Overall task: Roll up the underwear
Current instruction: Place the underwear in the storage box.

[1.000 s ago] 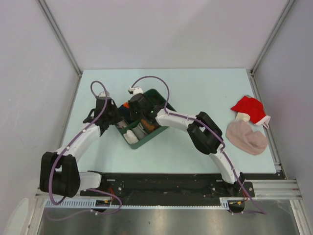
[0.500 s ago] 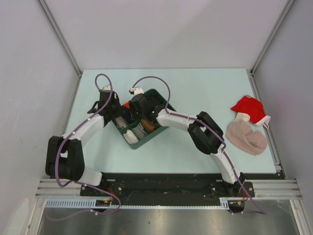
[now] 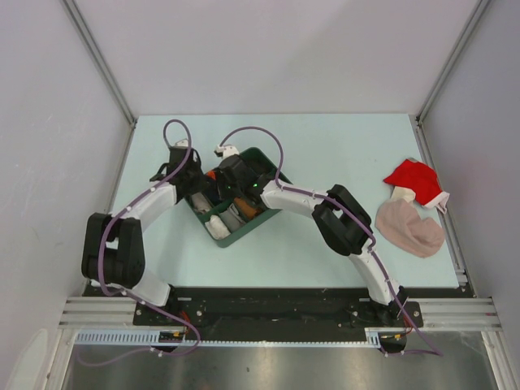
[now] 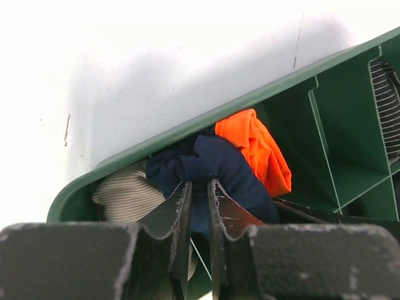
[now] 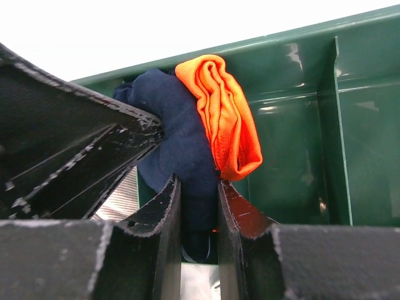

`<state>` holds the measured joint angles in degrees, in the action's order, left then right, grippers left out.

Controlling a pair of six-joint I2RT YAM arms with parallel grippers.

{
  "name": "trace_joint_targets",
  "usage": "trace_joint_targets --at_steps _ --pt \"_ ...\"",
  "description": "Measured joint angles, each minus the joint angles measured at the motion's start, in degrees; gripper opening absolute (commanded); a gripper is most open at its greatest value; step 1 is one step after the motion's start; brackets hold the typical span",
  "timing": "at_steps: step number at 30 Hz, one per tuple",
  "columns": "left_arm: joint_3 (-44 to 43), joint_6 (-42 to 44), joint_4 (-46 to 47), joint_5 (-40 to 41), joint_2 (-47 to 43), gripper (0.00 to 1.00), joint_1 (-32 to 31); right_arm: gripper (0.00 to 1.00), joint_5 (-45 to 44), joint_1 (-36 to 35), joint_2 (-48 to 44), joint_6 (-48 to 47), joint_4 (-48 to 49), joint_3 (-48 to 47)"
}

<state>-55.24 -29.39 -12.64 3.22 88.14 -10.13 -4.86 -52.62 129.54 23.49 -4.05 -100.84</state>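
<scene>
The underwear (image 4: 219,162) is a bunched navy-blue bundle with an orange band, sitting in the back corner compartment of the green divided tray (image 4: 187,128). My left gripper (image 4: 199,182) is shut on its navy fabric from one side. From the other side my right gripper (image 5: 195,181) is shut on the same navy bundle (image 5: 181,144), with the orange band just right of its fingers. In the top view both grippers (image 3: 201,185) (image 3: 230,183) meet over the tray's far-left end, and the underwear (image 3: 213,180) is mostly hidden beneath them.
A striped grey-white roll (image 4: 125,197) lies in the compartment beside the underwear. Pale rolls (image 3: 218,223) fill the tray's (image 3: 244,231) near end. A red cloth (image 3: 414,180) and a beige-pink cloth (image 3: 410,227) lie at the table's right edge. Side walls stand close.
My left arm has swung its elbow inward and reached farther toward the tray's back corner, and its jaws have narrowed onto the navy fabric. The right arm has held still.
</scene>
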Motion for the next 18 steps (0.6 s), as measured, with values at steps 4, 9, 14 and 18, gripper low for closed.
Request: trace_joint_targets --at_steps 4,9,14,18 --pt "-0.2 0.1 0.1 -0.1 1.2 0.17 0.0 0.28 0.7 0.0 -0.1 -1.0 -0.2 0.1" --pt "-0.3 0.5 0.3 -0.5 3.2 0.17 0.0 0.39 2.0 0.1 -1.4 -2.3 -0.4 1.5" --pt "-0.9 0.7 1.2 -0.5 4.9 0.16 -0.1 0.48 3.7 0.2 -5.1 -4.1 -1.4 5.2" --pt "-1.4 1.1 1.1 -0.4 5.6 0.16 -0.1 0.48 4.3 0.3 -7.4 -5.5 -2.6 6.4"
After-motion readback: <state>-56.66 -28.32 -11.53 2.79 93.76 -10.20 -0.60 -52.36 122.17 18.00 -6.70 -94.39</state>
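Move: The underwear, a navy roll with an orange end, is about 3 cm ahead of the left hand, 3 cm to its right and 4 cm lower; the right hand still grips its near end, with its middle about 3 cm ahead and 2 cm to the left. The striped roll is about 3 cm back and 1 cm left of the left hand; the white roll is some 9 cm back and 2 cm left of the right hand. Right fingers let go, withdrawing back, right and up; left fingertips press down about 3 cm on the underwear. ##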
